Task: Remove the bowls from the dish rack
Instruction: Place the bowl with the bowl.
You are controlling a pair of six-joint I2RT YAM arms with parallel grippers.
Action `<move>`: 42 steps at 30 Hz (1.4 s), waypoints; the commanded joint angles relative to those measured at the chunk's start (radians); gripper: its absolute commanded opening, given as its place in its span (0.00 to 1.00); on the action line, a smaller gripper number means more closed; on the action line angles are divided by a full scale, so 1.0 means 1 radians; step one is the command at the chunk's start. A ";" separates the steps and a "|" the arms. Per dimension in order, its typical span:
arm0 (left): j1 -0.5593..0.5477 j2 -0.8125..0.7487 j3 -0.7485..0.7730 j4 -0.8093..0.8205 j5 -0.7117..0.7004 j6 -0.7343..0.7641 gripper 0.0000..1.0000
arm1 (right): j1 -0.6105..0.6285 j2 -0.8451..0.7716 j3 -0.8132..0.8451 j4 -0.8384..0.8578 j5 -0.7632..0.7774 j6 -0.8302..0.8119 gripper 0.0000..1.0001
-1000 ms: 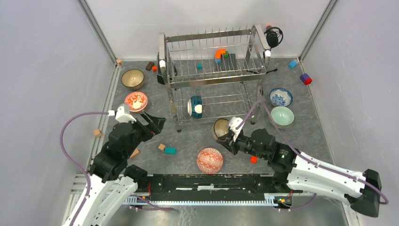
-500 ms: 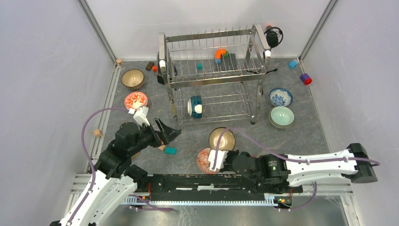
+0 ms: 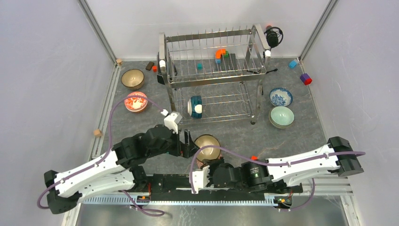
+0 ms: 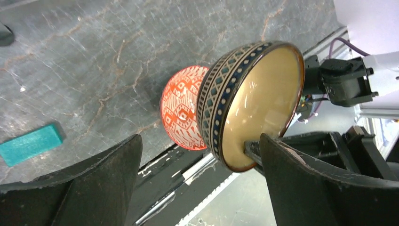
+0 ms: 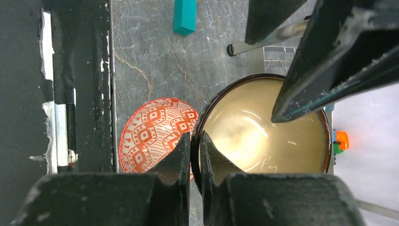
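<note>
The dish rack (image 3: 211,56) stands at the back, with a blue-and-white bowl (image 3: 195,106) on edge in its lower tier. My right gripper (image 5: 195,155) (image 3: 208,161) is shut on the dark rim of a cream bowl (image 5: 263,127) (image 3: 207,145) (image 4: 254,103), holding it tilted above a red-and-white bowl (image 5: 155,132) (image 4: 181,113) near the front edge. My left gripper (image 4: 202,188) (image 3: 189,145) is open, its fingers just left of the held bowl, the right one close to the rim. On the table sit brown-gold (image 3: 132,78), red-and-white (image 3: 136,101), blue-and-white (image 3: 281,97) and pale green (image 3: 282,116) bowls.
Small blocks lie about: teal (image 4: 30,143) (image 5: 184,16), orange (image 3: 254,157), purple (image 3: 306,79), blue (image 3: 292,63), wooden (image 3: 97,133). More blocks sit on the rack's upper tier. A black object (image 3: 273,35) is at the rack's back right. The black base rail (image 3: 211,181) runs along the near edge.
My right arm carried the cream bowl from beside the rack down and left to the near edge. My left arm swung right, and its open fingers are now just left of the bowl.
</note>
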 commanded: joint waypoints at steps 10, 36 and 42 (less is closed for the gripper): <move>-0.069 0.120 0.158 -0.146 -0.212 0.101 0.89 | 0.019 0.004 0.090 0.022 -0.012 -0.055 0.00; -0.148 0.248 0.143 -0.134 -0.249 0.075 0.19 | 0.037 0.051 0.085 0.056 0.015 -0.024 0.00; -0.149 0.246 0.137 -0.131 -0.251 0.076 0.02 | 0.037 0.045 0.084 0.069 0.020 0.003 0.00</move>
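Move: The brown patterned bowl, held by the right hand at its rim, has its middle about 7 cm to the right of the open left hand, 1 cm back and 3 cm lower; from the right hand it lies 5 cm ahead, 1 cm left and 1 cm lower. From the left hand, the red patterned bowl on the table is some 10 cm back, 8 cm right and 16 cm down; the teal block is about 5 cm back, 10 cm left and 17 cm down. The left hand first lifts about 1.5 cm and eases forward, then sinks some 4.5 cm beside the brown bowl, rolling its left side up nearly 20 degrees, and closes from wide open to almost shut, pinching the bowl's left rim. The right hand keeps its grip on the rim and carries the bowl about 2 cm left and slightly back towards the left fingers. ##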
